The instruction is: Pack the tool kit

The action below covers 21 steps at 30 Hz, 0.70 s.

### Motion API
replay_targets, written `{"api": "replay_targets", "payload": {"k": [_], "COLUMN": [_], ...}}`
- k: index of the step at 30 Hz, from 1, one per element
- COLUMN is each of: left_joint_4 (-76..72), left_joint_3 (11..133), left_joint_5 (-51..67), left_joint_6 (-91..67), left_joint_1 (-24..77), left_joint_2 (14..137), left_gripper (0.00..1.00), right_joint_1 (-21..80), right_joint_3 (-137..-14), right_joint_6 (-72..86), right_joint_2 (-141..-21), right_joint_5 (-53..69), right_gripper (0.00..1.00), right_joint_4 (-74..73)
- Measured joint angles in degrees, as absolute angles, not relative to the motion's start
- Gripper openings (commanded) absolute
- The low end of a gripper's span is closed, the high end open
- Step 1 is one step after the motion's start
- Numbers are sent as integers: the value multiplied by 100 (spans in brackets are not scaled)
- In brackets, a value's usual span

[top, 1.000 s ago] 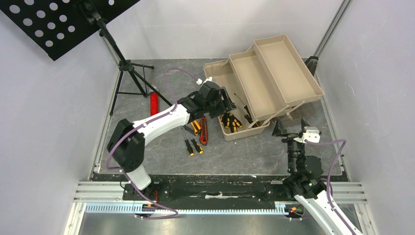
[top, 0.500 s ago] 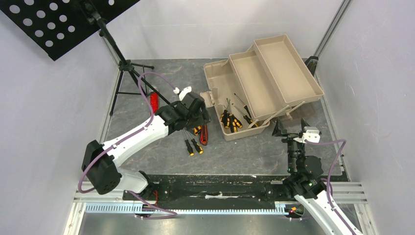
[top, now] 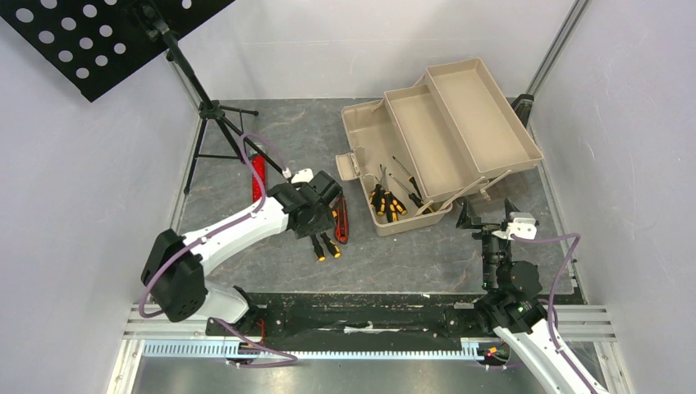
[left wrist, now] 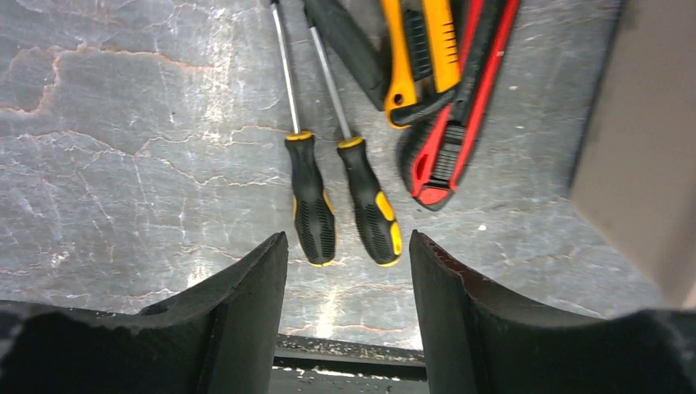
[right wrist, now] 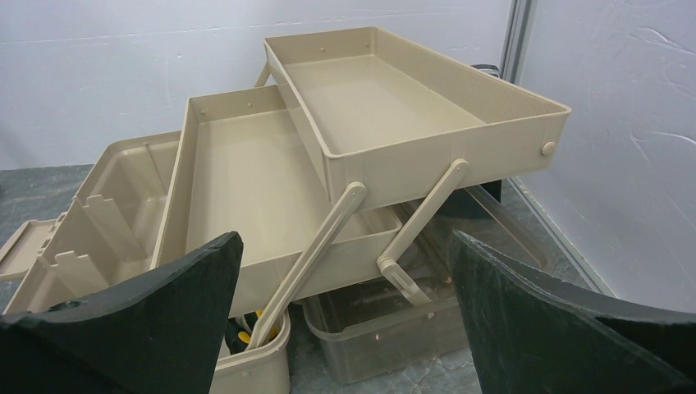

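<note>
The tan toolbox [top: 365, 135] stands open at the back right, its two trays [top: 480, 103] folded out and bare. Several yellow-and-black screwdrivers [top: 386, 202] lie in its base bin. Left of the box, two more screwdrivers [left wrist: 314, 209] lie side by side on the table, with an orange knife [left wrist: 418, 49] and a red knife [left wrist: 460, 107] beyond them. My left gripper [left wrist: 346, 242] hovers open just above the two handles, holding nothing. My right gripper [right wrist: 345, 238] stands wide open and bare, facing the toolbox [right wrist: 246, 180] from the near right.
A black music stand [top: 82, 33] on a tripod [top: 217, 123] fills the back left. A plain red bar [top: 258, 174] lies by the tripod's feet. A clear plastic bin [right wrist: 410, 320] sits under the fold-out trays. White walls close in on three sides.
My left arm has drawn back from the toolbox's base bin, leftward and nearer, to above the loose tools on the table. Its jaws have narrowed a little. The right arm has not moved.
</note>
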<state>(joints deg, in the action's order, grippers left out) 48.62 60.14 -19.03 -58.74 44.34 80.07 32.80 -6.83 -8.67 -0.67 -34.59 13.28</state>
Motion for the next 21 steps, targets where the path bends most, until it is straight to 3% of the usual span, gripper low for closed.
{"api": "replay_targets", "payload": {"k": [16, 21], "left_joint_4": [4259, 3935], "left_joint_3": [5229, 5019], "left_joint_5": [-1330, -1011], "left_joint_6": [-5894, -5892], "left_joint_1": [3865, 3601], "left_joint_2": [8858, 8941], "left_gripper": [44, 33], "right_joint_1": [3280, 3280], "right_joint_3": [-674, -670], "right_joint_6": [-864, -867], "right_joint_2": [-67, -67], "right_joint_5": [-3459, -3459], "right_gripper": [98, 98], "right_joint_4": [1328, 1328]}}
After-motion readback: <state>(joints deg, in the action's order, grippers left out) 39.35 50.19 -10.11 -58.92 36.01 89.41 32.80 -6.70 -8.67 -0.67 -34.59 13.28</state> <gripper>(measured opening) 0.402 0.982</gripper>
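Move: The handle of the left-hand screwdriver lies about 9 cm below my left hand, some 3 cm to its left and 2 cm back. The second screwdriver's handle is about 5 cm to the right of that handle and level with it; the yellow cutter is about 9 cm ahead of my hand and 1 cm right, the red knife 8 cm ahead and 5 cm right. From my idle right hand, the target handle lies roughly 49 cm left, 2 cm back and 21 cm down. I sink my left hand about 9 cm, easing some 3 cm left, onto the handle of the left-hand screwdriver, tipping my fingers some 15 degrees closer to straight down. On the way I narrow my half-open fingers until they stand close on either side of the handle, clear of the second screwdriver. ##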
